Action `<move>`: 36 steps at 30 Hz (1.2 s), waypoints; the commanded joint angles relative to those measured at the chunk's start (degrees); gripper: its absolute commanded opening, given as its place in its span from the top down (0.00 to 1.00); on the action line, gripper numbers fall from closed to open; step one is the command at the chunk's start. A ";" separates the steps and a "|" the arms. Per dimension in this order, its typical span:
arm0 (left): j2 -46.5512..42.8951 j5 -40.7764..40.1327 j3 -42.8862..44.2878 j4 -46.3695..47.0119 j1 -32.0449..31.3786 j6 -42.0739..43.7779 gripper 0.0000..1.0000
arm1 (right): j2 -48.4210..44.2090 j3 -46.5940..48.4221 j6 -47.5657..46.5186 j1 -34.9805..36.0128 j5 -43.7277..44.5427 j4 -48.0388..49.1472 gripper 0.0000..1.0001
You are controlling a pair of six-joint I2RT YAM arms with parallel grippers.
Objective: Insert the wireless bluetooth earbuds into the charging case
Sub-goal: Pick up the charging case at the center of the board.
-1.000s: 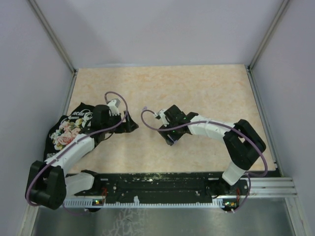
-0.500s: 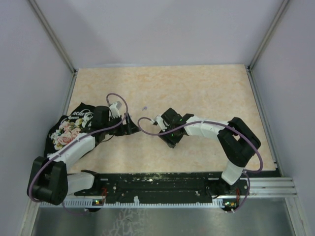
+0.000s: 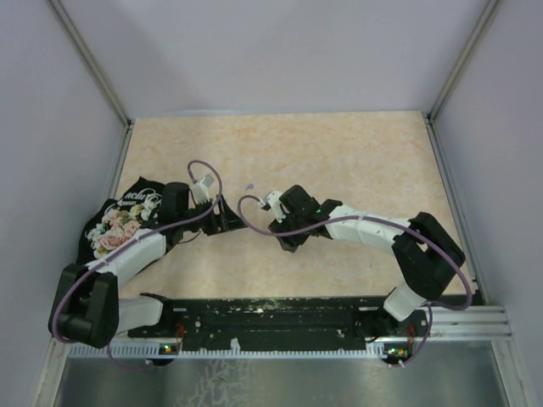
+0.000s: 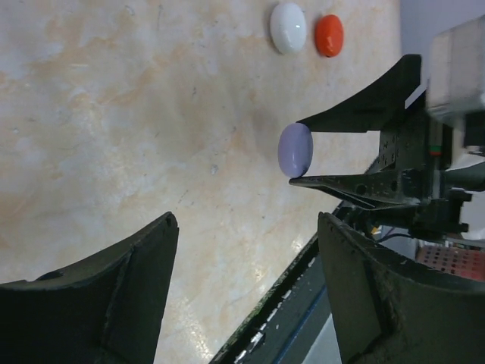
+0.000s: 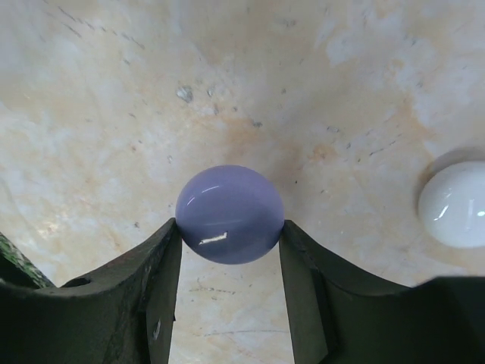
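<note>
My right gripper (image 5: 229, 227) is shut on a lilac round disc-shaped case (image 5: 229, 212), pinching its edges low over the table. In the left wrist view the same case (image 4: 295, 150) stands on edge between the right fingertips (image 4: 356, 114). A white case (image 4: 289, 27) and a red case (image 4: 329, 36) lie side by side beyond it; the white one also shows in the right wrist view (image 5: 455, 205). My left gripper (image 4: 246, 227) is open and empty, facing the lilac case. A tiny lilac piece (image 3: 249, 186), maybe an earbud, lies between the arms. Other earbuds are not visible.
A black cloth with a flower print (image 3: 110, 225) lies at the table's left edge under my left arm. A black rail (image 3: 280, 318) runs along the near edge. Walls with metal posts (image 3: 89, 64) close in the table on three sides.
My right wrist has shifted a little to the left and its elbow has swung right. The tiny lilac piece, visible a second ago, still shows. The left arm has barely moved.
</note>
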 commanded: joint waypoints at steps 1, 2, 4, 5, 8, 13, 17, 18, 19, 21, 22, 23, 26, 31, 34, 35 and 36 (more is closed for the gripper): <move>-0.83 7.56 -2.75 10.14 0.01 -6.95 0.23 | -9.27 -2.67 4.05 1.02 -1.65 11.44 0.72; -1.07 8.21 -3.20 11.56 -0.13 -8.16 0.23 | -10.55 -3.56 4.36 1.05 -2.14 12.72 0.72; -1.75 9.05 -3.44 13.85 -0.75 -9.66 0.25 | -12.61 -4.92 4.77 1.14 -2.69 16.24 0.73; -2.10 9.12 -3.17 14.28 -1.29 -10.05 0.25 | -13.38 -5.47 4.86 1.29 -2.82 17.56 0.73; -2.85 8.99 -1.69 14.61 -2.82 -10.45 0.27 | -15.50 -6.91 4.57 1.88 -3.13 20.97 0.73; -3.69 9.30 -0.18 17.56 -5.46 -12.23 0.30 | -18.82 -9.09 4.04 2.55 -3.78 26.83 0.74; -2.81 9.06 1.12 18.13 -7.28 -12.29 0.33 | -20.41 -10.52 3.52 2.93 -4.89 31.00 0.74; -2.54 8.85 1.36 18.14 -7.65 -12.28 0.34 | -20.62 -10.61 3.39 3.01 -5.12 31.41 0.74; -2.32 8.70 1.55 18.19 -8.00 -12.28 0.35 | -20.78 -10.62 3.30 3.11 -5.33 31.71 0.74; -1.76 8.32 1.84 18.44 -8.41 -12.35 0.37 | -20.96 -10.49 3.00 3.29 -5.83 32.08 0.74; -1.50 8.30 2.06 18.66 -8.66 -12.36 0.37 | -21.00 -10.48 2.89 3.37 -5.93 32.27 0.74; -1.16 8.37 2.34 18.93 -8.89 -12.36 0.38 | -21.05 -10.48 2.86 3.46 -6.03 32.43 0.74; 0.08 8.49 3.74 18.96 -9.55 -12.00 0.44 | -21.26 -10.39 2.60 3.86 -6.20 32.49 0.74; 1.16 8.45 4.94 17.97 -10.48 -10.48 0.55 | -22.09 -10.85 2.49 3.99 -6.35 33.24 0.74; 0.92 8.51 5.16 17.38 -10.64 -9.77 0.60 | -22.91 -11.49 2.50 4.00 -6.51 34.37 0.74; 0.77 8.63 5.33 16.99 -10.67 -9.28 0.62 | -23.19 -11.90 2.58 4.00 -6.62 35.02 0.74; 0.59 8.68 5.57 16.50 -10.65 -8.46 0.65 | -23.65 -12.35 2.75 3.92 -6.43 35.64 0.74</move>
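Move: Some 14 cm to the left hand's right, about 2 cm back and 5 cm lower, the lilac charging case is already pinched in the right fingers; the left fingers are therefore about 14 cm left, 2 cm ahead and 5 cm above the right hand. One lilac earbud lies roughly 14 cm ahead and 4 cm right of the left hand, the other 10 cm ahead and 4 cm left, both 8 cm down. From the right hand, the white case is about 9 cm ahead, 9 cm right and 2 cm lower. Lifting the case some 13 cm and carrying it about 6 cm left towards the left gripper, the right hand keeps its pinch and swings its fingers up from steeply down, over 30 degrees in all. The left hand backs off slightly while going right and up, about 8 cm each, levels out, then closes its wide-open fingers to less than half around the case's near end, one finger against either face. ##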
